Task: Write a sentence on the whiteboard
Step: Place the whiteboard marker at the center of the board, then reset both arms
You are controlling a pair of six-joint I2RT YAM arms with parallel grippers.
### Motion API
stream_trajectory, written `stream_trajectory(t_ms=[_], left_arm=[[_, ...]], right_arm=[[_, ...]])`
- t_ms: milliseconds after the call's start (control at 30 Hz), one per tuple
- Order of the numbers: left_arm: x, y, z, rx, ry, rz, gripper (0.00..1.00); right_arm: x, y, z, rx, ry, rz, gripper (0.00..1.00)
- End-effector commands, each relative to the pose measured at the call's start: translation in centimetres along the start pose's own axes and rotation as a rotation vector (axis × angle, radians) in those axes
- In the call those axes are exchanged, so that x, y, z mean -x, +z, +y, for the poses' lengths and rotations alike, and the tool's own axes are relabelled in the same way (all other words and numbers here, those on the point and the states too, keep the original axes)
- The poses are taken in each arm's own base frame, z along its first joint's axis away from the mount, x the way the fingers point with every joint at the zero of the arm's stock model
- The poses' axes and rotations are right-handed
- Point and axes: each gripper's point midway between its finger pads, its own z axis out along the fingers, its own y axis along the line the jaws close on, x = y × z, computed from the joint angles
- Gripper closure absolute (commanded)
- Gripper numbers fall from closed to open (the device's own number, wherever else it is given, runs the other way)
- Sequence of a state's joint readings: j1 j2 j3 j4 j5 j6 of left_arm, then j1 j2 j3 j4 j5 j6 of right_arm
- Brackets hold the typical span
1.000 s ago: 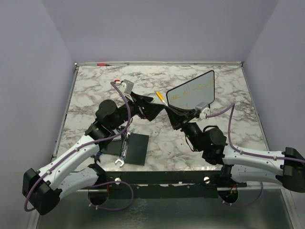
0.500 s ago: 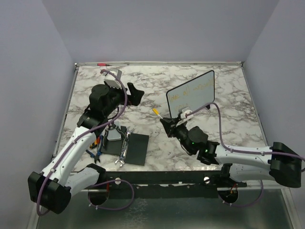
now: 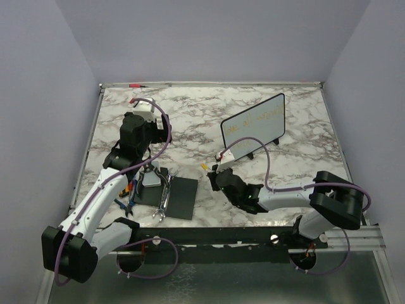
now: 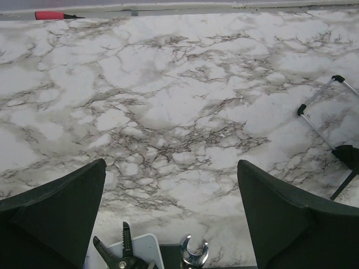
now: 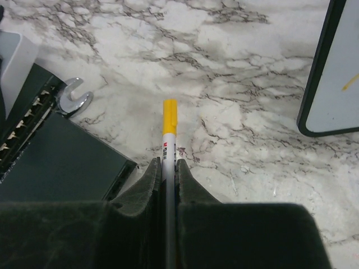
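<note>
The whiteboard [image 3: 253,126] stands propped at the back right of the marble table, and its black-framed corner [image 5: 331,73] shows at the right of the right wrist view. The sentence [image 3: 258,119] runs across it in faint yellow lettering; one yellow stroke [image 5: 350,82] shows up close. My right gripper [image 3: 215,172] [image 5: 168,165] sits low, in front and to the left of the board, shut on a white marker with a yellow end [image 5: 169,126] that points left, away from the board. My left gripper [image 3: 159,130] [image 4: 171,190] hangs open and holds nothing over the left half of the table.
A flat black pad [image 3: 180,196] [image 5: 56,162] lies near the front edge, with a wrench [image 3: 161,202] [image 4: 193,255], pliers [image 3: 130,193] and a small white block [image 3: 152,178] beside it. A red-handled screwdriver [image 3: 135,85] [image 4: 53,15] lies at the far edge.
The right arm has drawn back from the whiteboard toward the near edge, still holding the marker. The left arm has swung back to the left, away from the middle.
</note>
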State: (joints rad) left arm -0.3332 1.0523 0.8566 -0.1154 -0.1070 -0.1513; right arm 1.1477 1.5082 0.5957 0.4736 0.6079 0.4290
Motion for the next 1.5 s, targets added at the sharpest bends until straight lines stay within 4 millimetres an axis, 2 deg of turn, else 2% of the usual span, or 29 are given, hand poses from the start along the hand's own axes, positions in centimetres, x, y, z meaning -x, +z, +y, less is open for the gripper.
stream_trajectory(t_ms=[0,167,367,567,700,800,867,1000,1100,1200,1333,1400,1467], left_arm=[[0.0,-0.9,1.8,0.078,0.045,-0.017,0.01],[0.0,-0.9,1.7,0.075,0.038,-0.014,0.01],[-0.1,-1.0,1.7,0.074,0.029,-0.016,0.01],[0.1,-1.2,1.6,0.065,0.004,-0.025,0.01],[0.5,-1.3,2.2,0.077,-0.017,-0.033,0.01],[0.7,-1.5,1.8,0.049,-0.021,-0.042,0.01],[0.7,-1.7,1.9,0.050,-0.023,-0.049,0.01],[1.1,-2.1,2.6,0.088,-0.018,-0.069,0.01],[1.2,-2.4,3.2,0.113,-0.015,-0.079,0.01],[1.0,-2.6,3.6,0.127,-0.026,-0.073,0.01],[0.9,-3.0,4.5,0.166,-0.038,-0.080,0.01],[1.3,-3.5,4.9,0.186,-0.030,-0.100,0.01],[2.1,-4.4,5.4,0.215,-0.029,-0.135,0.01]], right_arm=[[-1.4,0.5,-1.1,-0.093,0.054,0.041,0.95],[-2.4,0.7,-1.9,-0.152,0.060,0.081,0.78],[-1.5,0.2,-1.8,-0.141,0.062,0.064,0.57],[1.8,-1.6,-2.9,-0.148,0.010,-0.002,0.34],[4.6,-3.2,-2.9,-0.095,-0.067,-0.050,0.09],[6.4,-3.9,-3.7,-0.110,-0.115,-0.036,0.02],[7.2,-4.0,-4.5,-0.069,-0.103,0.003,0.01],[10.1,-4.0,-8.0,-0.021,0.015,0.002,0.00],[11.4,-4.5,-11.9,-0.056,0.072,-0.002,0.00],[12.5,-5.1,-17.1,-0.136,0.164,-0.023,0.00],[14.2,-7.5,-23.8,-0.289,0.278,-0.106,0.00],[15.4,-9.2,-25.8,-0.374,0.278,-0.167,0.00],[16.9,-11.0,-26.8,-0.445,0.241,-0.247,0.00]])
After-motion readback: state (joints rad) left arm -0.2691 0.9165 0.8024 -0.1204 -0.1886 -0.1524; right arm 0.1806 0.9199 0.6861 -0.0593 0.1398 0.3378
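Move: The right hand still pinches the whiteboard marker, yellow end pointing ahead-left; its laying spot is bare table some 3 cm below, about 1 cm right and 2 cm back. From that hand the standing whiteboard is about 17 cm ahead and 18 cm right; the black panel lies 14 cm left and 9 cm back, the wrench 21 cm left and 8 cm back. For the empty left hand, the spot is roughly 18 cm right, 13 cm back and 18 cm below. The right fingers lay the marker down on the table with a short drop of about 2.5 cm, spread wide and come off it. The hand then rises and swings about 25 cm right and 10 cm forward, towards the whiteboard's right end, turning some 30 degrees clockwise. The left hand, empty and open, drifts left and slightly up. ##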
